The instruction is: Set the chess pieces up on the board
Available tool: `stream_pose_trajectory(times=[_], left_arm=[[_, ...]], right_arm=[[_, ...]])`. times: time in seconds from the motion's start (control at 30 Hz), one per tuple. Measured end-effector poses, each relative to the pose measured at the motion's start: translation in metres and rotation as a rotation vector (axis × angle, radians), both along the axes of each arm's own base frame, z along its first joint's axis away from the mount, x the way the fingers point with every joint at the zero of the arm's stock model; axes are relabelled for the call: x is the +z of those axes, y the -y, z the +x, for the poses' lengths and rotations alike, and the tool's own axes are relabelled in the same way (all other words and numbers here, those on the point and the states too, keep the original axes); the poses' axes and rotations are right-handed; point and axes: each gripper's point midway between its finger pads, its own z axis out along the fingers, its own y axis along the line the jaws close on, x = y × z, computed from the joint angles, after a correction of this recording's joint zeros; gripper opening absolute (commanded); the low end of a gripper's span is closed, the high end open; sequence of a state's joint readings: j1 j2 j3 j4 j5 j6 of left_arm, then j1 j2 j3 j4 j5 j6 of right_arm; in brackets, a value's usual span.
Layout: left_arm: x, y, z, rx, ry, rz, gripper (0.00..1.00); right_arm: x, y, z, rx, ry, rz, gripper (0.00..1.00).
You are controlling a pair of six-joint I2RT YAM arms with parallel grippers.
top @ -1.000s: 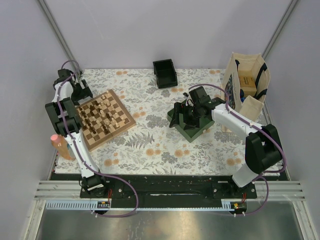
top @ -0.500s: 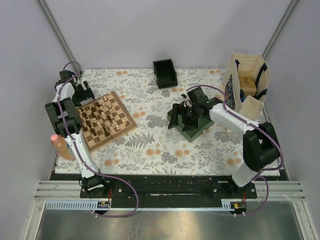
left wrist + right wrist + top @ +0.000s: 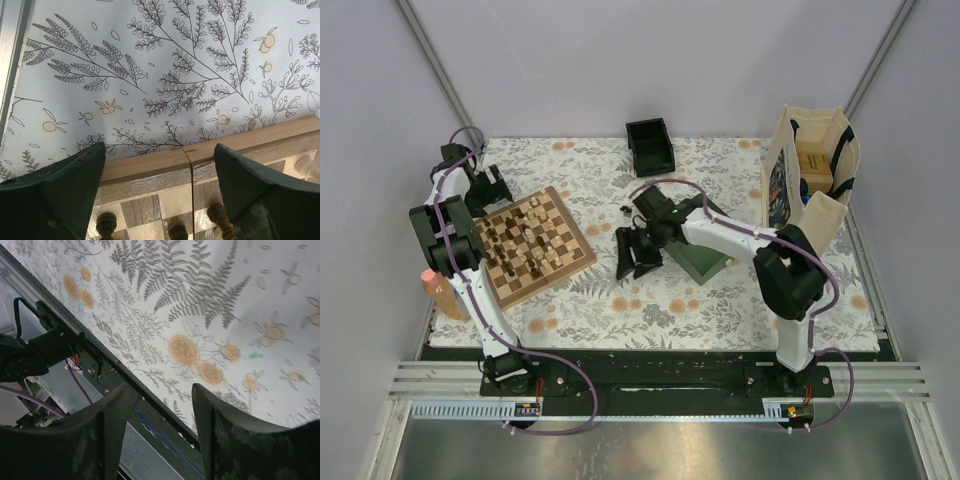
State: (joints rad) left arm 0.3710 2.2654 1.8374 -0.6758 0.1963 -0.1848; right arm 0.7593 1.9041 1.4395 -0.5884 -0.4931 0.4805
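Note:
The board [image 3: 532,246] lies at the left of the table with several pale and dark chess pieces [image 3: 525,230] standing on it. My left gripper [image 3: 486,186] hovers at the board's far-left edge. In the left wrist view it [image 3: 160,151] is open over the board's wooden border [image 3: 150,165], nothing between its fingers [image 3: 75,185], with dark pieces [image 3: 106,222] just below. My right gripper [image 3: 634,256] hangs over the cloth between the board and the green tray [image 3: 708,260]. In its own view it [image 3: 162,392] is open and empty.
A small black box [image 3: 650,147] stands at the back middle. A cloth bag [image 3: 812,168] with boxes stands at the back right. A peach bottle [image 3: 439,291] stands by the board's near-left corner. The black front rail [image 3: 125,390] shows in the right wrist view.
My right arm has swung left from over the green tray to the cloth beside the board, and its jaws have narrowed. The left gripper has barely moved.

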Motion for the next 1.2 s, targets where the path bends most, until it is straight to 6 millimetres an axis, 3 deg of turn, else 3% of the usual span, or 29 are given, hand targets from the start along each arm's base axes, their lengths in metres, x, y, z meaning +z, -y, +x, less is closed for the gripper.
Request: stream_pose_trajectory(times=[0.07, 0.17, 0.33, 0.4, 0.73, 0.83, 1.2], left_arm=[[0.0, 0.0, 0.0, 0.0, 0.0, 0.0, 0.93], [0.0, 0.0, 0.0, 0.0, 0.0, -0.001, 0.93], [0.0, 0.0, 0.0, -0.001, 0.0, -0.001, 0.93], [0.0, 0.0, 0.0, -0.001, 0.0, -0.002, 0.93], [0.0, 0.001, 0.0, -0.003, 0.002, -0.005, 0.92], [0.0, 0.002, 0.0, -0.005, 0.003, -0.009, 0.92], [0.001, 0.006, 0.001, -0.015, 0.008, -0.029, 0.91]], right_arm=[[-0.005, -0.015, -0.006, 0.033, -0.017, 0.006, 0.51], [-0.017, -0.038, -0.012, 0.068, -0.056, 0.023, 0.28], [-0.035, -0.063, -0.015, 0.058, -0.173, 0.069, 0.25], [-0.039, -0.072, -0.012, 0.045, -0.206, 0.086, 0.18], [-0.041, -0.104, 0.008, -0.1, -0.286, 0.171, 0.09], [-0.047, -0.11, 0.012, -0.146, -0.32, 0.187, 0.05], [-0.081, -0.117, 0.025, -0.31, -0.385, 0.162, 0.07]])
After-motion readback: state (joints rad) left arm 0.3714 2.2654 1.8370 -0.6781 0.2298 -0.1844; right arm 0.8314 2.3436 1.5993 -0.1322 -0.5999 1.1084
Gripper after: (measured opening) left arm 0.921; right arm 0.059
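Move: The board's right corner lies about 10 cm left of the empty right hand, 6 cm ahead and 8 cm below. The nearest pale pieces stand some 19 cm left and 6 cm ahead; the green tray sits about 17 cm to the right and 11 cm ahead. From the left hand, at the board's far left edge, that corner is some 25 cm right and 14 cm back, slightly lower. Right hand sweeps some 12 cm left and 8 cm down to the board's right corner, fingers closing empty. ##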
